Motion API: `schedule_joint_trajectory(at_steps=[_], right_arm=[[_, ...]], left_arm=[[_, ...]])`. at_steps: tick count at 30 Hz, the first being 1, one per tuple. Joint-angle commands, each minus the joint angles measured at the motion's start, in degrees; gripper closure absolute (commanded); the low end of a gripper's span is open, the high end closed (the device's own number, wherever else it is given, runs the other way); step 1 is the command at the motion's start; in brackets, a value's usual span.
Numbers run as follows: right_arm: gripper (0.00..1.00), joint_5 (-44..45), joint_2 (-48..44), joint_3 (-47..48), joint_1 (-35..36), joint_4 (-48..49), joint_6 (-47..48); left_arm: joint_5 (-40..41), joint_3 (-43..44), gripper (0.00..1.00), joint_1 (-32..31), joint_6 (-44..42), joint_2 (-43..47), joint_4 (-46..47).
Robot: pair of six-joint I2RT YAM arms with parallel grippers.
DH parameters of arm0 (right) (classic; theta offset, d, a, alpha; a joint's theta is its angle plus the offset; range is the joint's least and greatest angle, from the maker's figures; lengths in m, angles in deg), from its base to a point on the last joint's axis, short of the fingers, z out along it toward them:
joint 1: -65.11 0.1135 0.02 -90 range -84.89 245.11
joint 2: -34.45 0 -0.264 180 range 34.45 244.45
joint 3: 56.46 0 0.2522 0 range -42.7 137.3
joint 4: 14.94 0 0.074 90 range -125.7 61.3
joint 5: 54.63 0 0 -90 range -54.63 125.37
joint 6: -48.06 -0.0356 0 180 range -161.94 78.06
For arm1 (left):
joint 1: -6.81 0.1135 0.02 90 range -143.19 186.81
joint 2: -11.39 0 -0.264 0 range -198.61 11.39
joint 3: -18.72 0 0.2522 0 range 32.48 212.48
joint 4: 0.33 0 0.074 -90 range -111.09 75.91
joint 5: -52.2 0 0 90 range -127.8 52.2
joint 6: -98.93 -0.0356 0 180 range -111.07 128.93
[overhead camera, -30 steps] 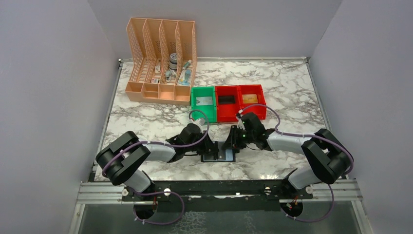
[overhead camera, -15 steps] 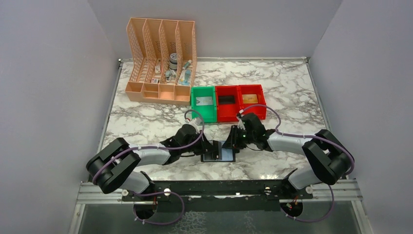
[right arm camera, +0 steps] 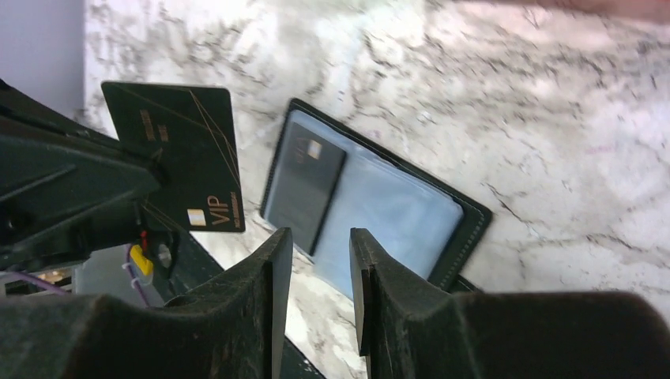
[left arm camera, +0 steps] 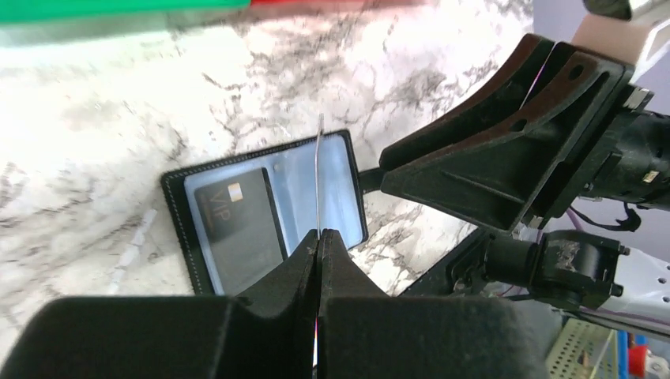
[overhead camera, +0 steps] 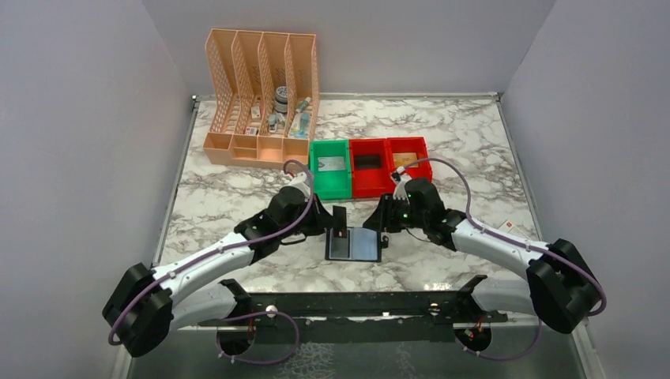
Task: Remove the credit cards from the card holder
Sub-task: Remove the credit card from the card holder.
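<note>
The card holder (overhead camera: 359,245) lies open and flat on the marble, black with grey-blue inner panels (left arm camera: 336,185) (right arm camera: 395,209). One black VIP credit card (left arm camera: 237,221) (right arm camera: 304,180) sits in its pocket. My left gripper (overhead camera: 330,224) (left arm camera: 318,234) is shut on a second black credit card (overhead camera: 340,220) (right arm camera: 178,154), held upright above the holder's left half; the left wrist view shows it edge-on (left arm camera: 318,181). My right gripper (overhead camera: 384,216) (right arm camera: 318,234) hovers over the holder's right side, open, with nothing between its fingers.
A green bin (overhead camera: 318,175) and two red bins (overhead camera: 369,183) (overhead camera: 408,143) stand in a row behind the holder; the green one and the far-right red one each hold a card. A peach lattice organizer (overhead camera: 261,99) stands at the back left.
My left gripper closed on a black card and drew it up out of the holder, the arm swinging back left. My right gripper lifted off the holder and opened a little.
</note>
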Motion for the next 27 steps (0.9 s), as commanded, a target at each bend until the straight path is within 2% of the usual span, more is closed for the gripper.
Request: schedule_joint_trajectory(at_steps=[1, 5, 11, 18, 24, 27], right_arm=[[0.66, -4.36, -1.94, 1.46, -0.19, 3.21, 0.56], [0.66, -8.7, -0.34, -1.11, 0.09, 11.78, -2.93], [0.67, -3.85, 9.84, 4.12, 5.46, 8.74, -3.5], [0.68, 1.46, 17.47, 6.97, 7.15, 4.03, -3.79], [0.67, 9.51, 16.39, 9.58, 7.15, -6.94, -1.5], [0.64, 9.35, 6.61, 9.47, 7.23, -7.17, -0.77]], left_arm=[[7.48, 2.83, 1.0, 1.73, -6.08, 5.93, -13.56], [12.29, 1.25, 1.0, 1.99, -4.1, 11.22, -16.22], [14.95, -2.2, 1.0, 2.13, -1.37, 18.17, -15.64], [13.76, -3.01, 1.0, 2.24, -0.92, 19.06, -14.17], [7.18, -4.72, 1.0, 2.26, -0.7, 16.18, -6.7], [3.14, -5.36, 1.0, 2.47, 0.19, 14.7, -0.71]])
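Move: My left hand already holds a black VIP card, clear of the open card holder. The holder's middle is roughly 4 cm back, 6 cm to the right and 10 cm below it; the green tray is some 16 cm ahead, and the middle red tray 17 cm ahead and 9 cm right. From my empty right hand the holder's middle lies about 3 cm back, 4 cm left and 6 cm below, and the held card about 8 cm left, level fore and aft, 3 cm higher. With my left fingers kept shut on the card, I lift slightly and carry it about 6 cm left, away from the holder, turning some 10 degrees counter-clockwise, then ease down a little and slightly back right. My right hand, fingers staying partly open, rises briefly, swings left, then drops about 7 cm from its peak towards the holder, drifting back right at the end. ##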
